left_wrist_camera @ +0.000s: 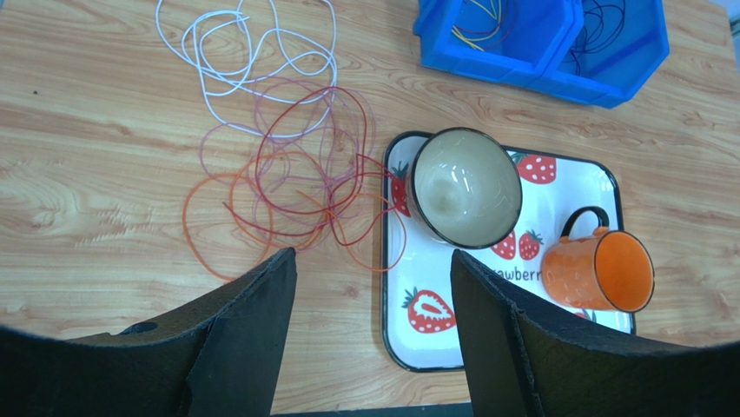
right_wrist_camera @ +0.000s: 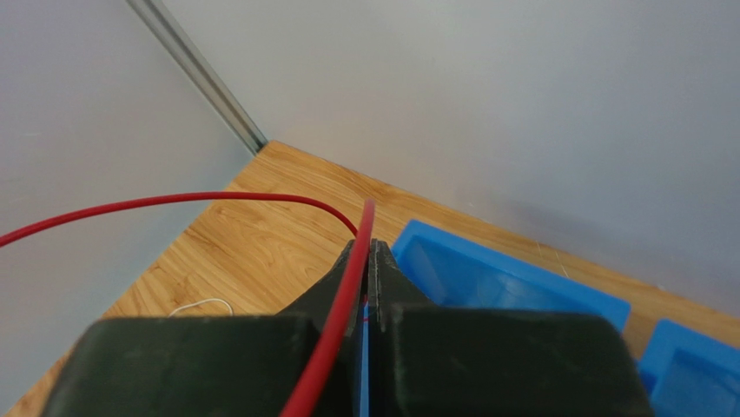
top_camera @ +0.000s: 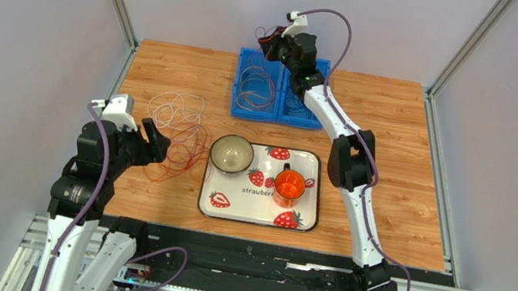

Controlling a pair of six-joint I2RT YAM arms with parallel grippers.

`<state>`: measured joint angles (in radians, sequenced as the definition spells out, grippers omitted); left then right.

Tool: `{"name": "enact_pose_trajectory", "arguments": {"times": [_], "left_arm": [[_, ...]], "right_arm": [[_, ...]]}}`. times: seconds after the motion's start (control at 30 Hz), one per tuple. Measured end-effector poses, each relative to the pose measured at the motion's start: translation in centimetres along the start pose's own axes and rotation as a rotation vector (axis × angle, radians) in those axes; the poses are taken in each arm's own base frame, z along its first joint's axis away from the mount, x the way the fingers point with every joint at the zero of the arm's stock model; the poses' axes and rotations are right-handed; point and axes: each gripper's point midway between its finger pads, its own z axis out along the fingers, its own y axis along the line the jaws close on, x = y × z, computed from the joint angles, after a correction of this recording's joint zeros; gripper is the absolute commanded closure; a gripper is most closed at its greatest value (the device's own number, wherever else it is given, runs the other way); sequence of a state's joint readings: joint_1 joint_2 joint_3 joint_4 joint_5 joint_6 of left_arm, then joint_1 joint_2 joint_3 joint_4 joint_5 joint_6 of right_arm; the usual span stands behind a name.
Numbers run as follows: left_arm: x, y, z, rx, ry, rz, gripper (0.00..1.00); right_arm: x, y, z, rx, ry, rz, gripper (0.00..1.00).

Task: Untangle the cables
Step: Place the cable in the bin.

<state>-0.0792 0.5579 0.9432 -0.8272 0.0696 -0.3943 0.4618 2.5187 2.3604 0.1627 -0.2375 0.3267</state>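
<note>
A loose tangle of cables [top_camera: 180, 133] lies on the wooden table left of the tray: white loops [left_wrist_camera: 252, 61] at the far side, red loops [left_wrist_camera: 304, 165] in the middle, orange ones [left_wrist_camera: 217, 234] nearest. My left gripper [left_wrist_camera: 372, 254] hovers just short of the tangle [top_camera: 150, 140], open, nothing between its fingers [left_wrist_camera: 252, 330]. More cables [top_camera: 256, 86] lie coiled in the blue bins [top_camera: 275, 113]. My right gripper [top_camera: 272, 42] is raised over the bins' far edge, shut [right_wrist_camera: 366, 248] on a red cable [right_wrist_camera: 174, 201] that arcs off to the left.
A strawberry-print tray [top_camera: 304, 223] sits mid-table with a beige bowl [top_camera: 231, 154] and an orange mug [top_camera: 289, 185] on it. One orange loop overlaps the tray's left rim [left_wrist_camera: 386, 261]. Grey walls close in the left, right and far sides.
</note>
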Motion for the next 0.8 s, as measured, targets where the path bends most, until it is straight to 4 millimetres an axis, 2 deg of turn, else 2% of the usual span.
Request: {"name": "enact_pose_trajectory", "arguments": {"times": [0.43, 0.57, 0.77, 0.8], "left_arm": [[-0.1, 0.0, -0.2, 0.002, -0.007, 0.000, 0.27], [-0.1, 0.0, -0.2, 0.003, -0.007, 0.001, 0.27], [-0.1, -0.1, -0.3, 0.005, -0.012, 0.001, 0.27], [-0.1, -0.1, -0.3, 0.005, -0.014, 0.001, 0.27]], "right_arm": [[7.9, -2.6, -0.7, 0.321, 0.210, 0.038, 1.00], [10.2, -3.3, -1.8, 0.385, 0.294, 0.077, 1.00], [12.3, -4.3, -3.6, 0.463, 0.387, 0.114, 1.00], [12.7, -4.4, -3.8, 0.470, 0.402, 0.119, 0.98]]}}
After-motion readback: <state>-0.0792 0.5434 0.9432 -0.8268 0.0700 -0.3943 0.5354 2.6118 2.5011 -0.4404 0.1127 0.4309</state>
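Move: The left blue bin, the one with the yellow cable, lies almost straight beneath my right hand, its middle some 21 cm down. The right bin, with the dark blue cable, is about 14 cm to the right at the same depth. The white cable lies on the table roughly 12 cm back and 21 cm left; the grey bowl is about 24 cm back and 4 cm left. From my left hand the left bin is some 40 cm ahead, 25 cm right and 22 cm below. With the red cable still pinched in shut fingers, I lower my right hand steadily, about 13 cm, towards the left bin, easing back some 3 cm and slightly right in the second half. Meanwhile the wrist tips the fingers down from level by some 30 degrees, turns clockwise, and rolls its left side down. ##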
